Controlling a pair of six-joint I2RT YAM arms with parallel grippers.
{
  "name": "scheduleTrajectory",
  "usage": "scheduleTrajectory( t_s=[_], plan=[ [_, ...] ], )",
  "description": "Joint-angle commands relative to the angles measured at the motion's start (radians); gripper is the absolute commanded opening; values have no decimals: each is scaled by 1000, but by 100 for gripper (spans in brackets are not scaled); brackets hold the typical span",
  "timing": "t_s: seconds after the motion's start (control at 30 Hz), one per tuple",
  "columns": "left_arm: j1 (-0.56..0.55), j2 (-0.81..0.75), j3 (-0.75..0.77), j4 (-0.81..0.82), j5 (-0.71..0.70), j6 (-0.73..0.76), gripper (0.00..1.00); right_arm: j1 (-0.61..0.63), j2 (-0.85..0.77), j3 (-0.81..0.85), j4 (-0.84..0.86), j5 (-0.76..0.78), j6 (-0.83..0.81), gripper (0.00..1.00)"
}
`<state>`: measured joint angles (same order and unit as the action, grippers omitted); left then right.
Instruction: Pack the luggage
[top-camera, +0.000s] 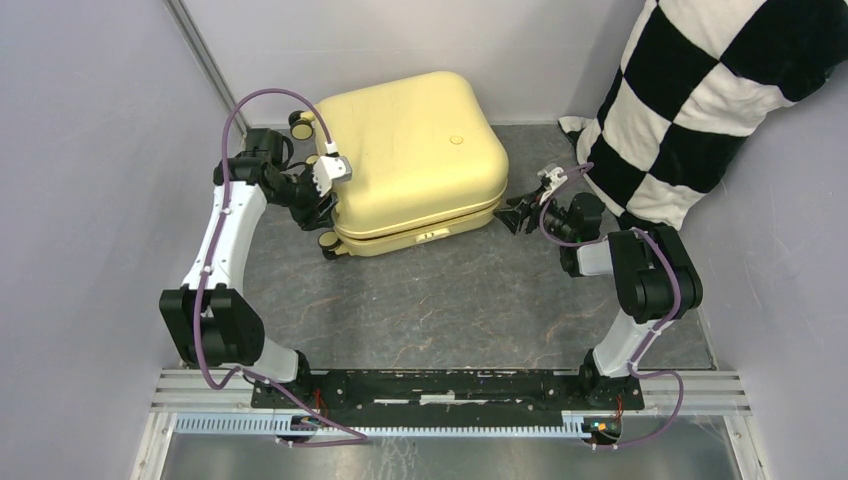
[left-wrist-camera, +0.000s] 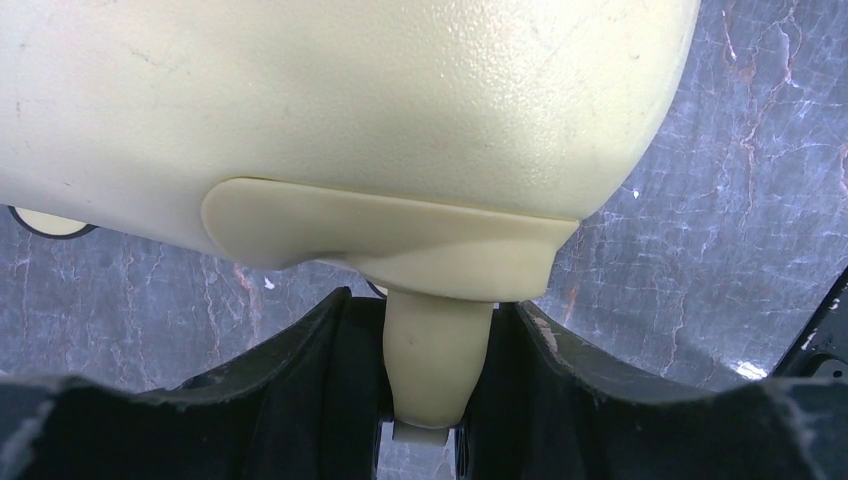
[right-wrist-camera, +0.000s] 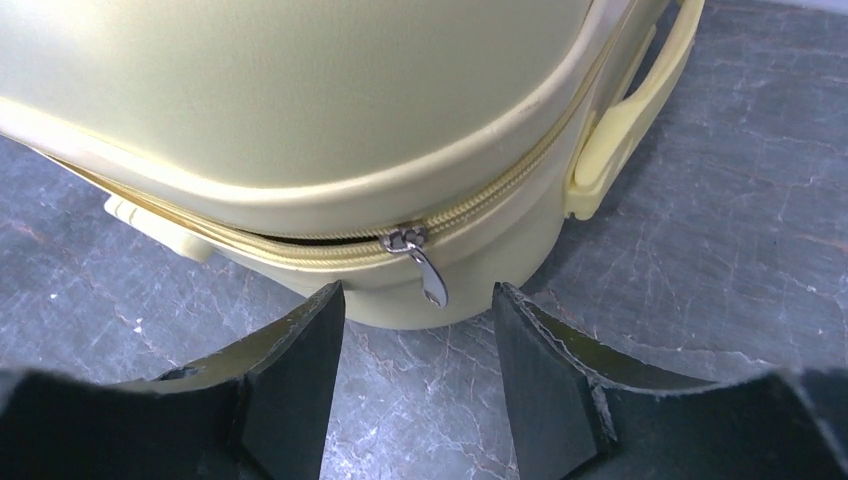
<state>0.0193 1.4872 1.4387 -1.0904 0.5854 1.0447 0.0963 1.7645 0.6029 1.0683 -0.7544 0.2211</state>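
The luggage (top-camera: 410, 160), a pale-yellow hard-shell suitcase, lies flat with its lid down. My left gripper (top-camera: 318, 205) is at its near left corner. In the left wrist view the gripper (left-wrist-camera: 435, 300) is shut on a pale-yellow wheel mount (left-wrist-camera: 437, 365) under the shell (left-wrist-camera: 350, 100). My right gripper (top-camera: 515, 215) is open at the near right corner. In the right wrist view the gripper (right-wrist-camera: 418, 300) faces the silver zipper pull (right-wrist-camera: 432, 278) without touching it. The zip is joined right of the slider, and a dark gap shows left of it. The yellow side handle (right-wrist-camera: 630, 110) is to the right.
A black-and-white checkered pillow (top-camera: 700, 100) leans in the far right corner, close behind the right arm. Grey walls close in the left, back and right sides. Caster wheels (top-camera: 300, 125) stick out at the suitcase's left. Bare marble tabletop (top-camera: 430, 300) lies between suitcase and arm bases.
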Motion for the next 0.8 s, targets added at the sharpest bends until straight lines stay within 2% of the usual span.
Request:
scheduleTrajectory(
  t_s=[0.0, 0.33, 0.47, 0.63, 0.77],
  plan=[
    [3, -74, 27, 107, 48, -101, 2, -1, -17, -1, -53, 30, -81, 63],
    [3, -102, -14, 138, 32, -91, 2, -1, 25, 43, 9, 15, -41, 58],
    [2, -103, -20, 138, 38, -94, 2, -1, 32, 66, 28, -8, -16, 53],
    [2, -107, -35, 144, 37, -94, 2, 0, 13, 71, 33, -9, -11, 41],
    [2, -108, -39, 150, 37, -98, 2, -1, 10, 78, 32, -26, 8, 17]
  ],
)
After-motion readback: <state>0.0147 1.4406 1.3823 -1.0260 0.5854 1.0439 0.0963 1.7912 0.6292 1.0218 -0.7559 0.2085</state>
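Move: Just in front of the right fingertips hangs the zipper pull, about 1 cm ahead, 1 cm to the left and 1 cm below. The suitcase's front latch sits some 14 cm left of this hand, about 4 cm nearer the base and 3 cm lower; the side handle is roughly 11 cm ahead, 1 cm left and 1 cm lower. From the left hand the pull lies about 34 cm right, level fore and aft, some 9 cm below. Dipping about 1 cm to bring its half-open fingers level with the hanging zipper pull, the right hand then all but stays in place, its wrist nearly still, and closes most of the way, bringing the fingertips onto the pull's lower end. The left hand stays put, still gripping the suitcase's left-side handle. ##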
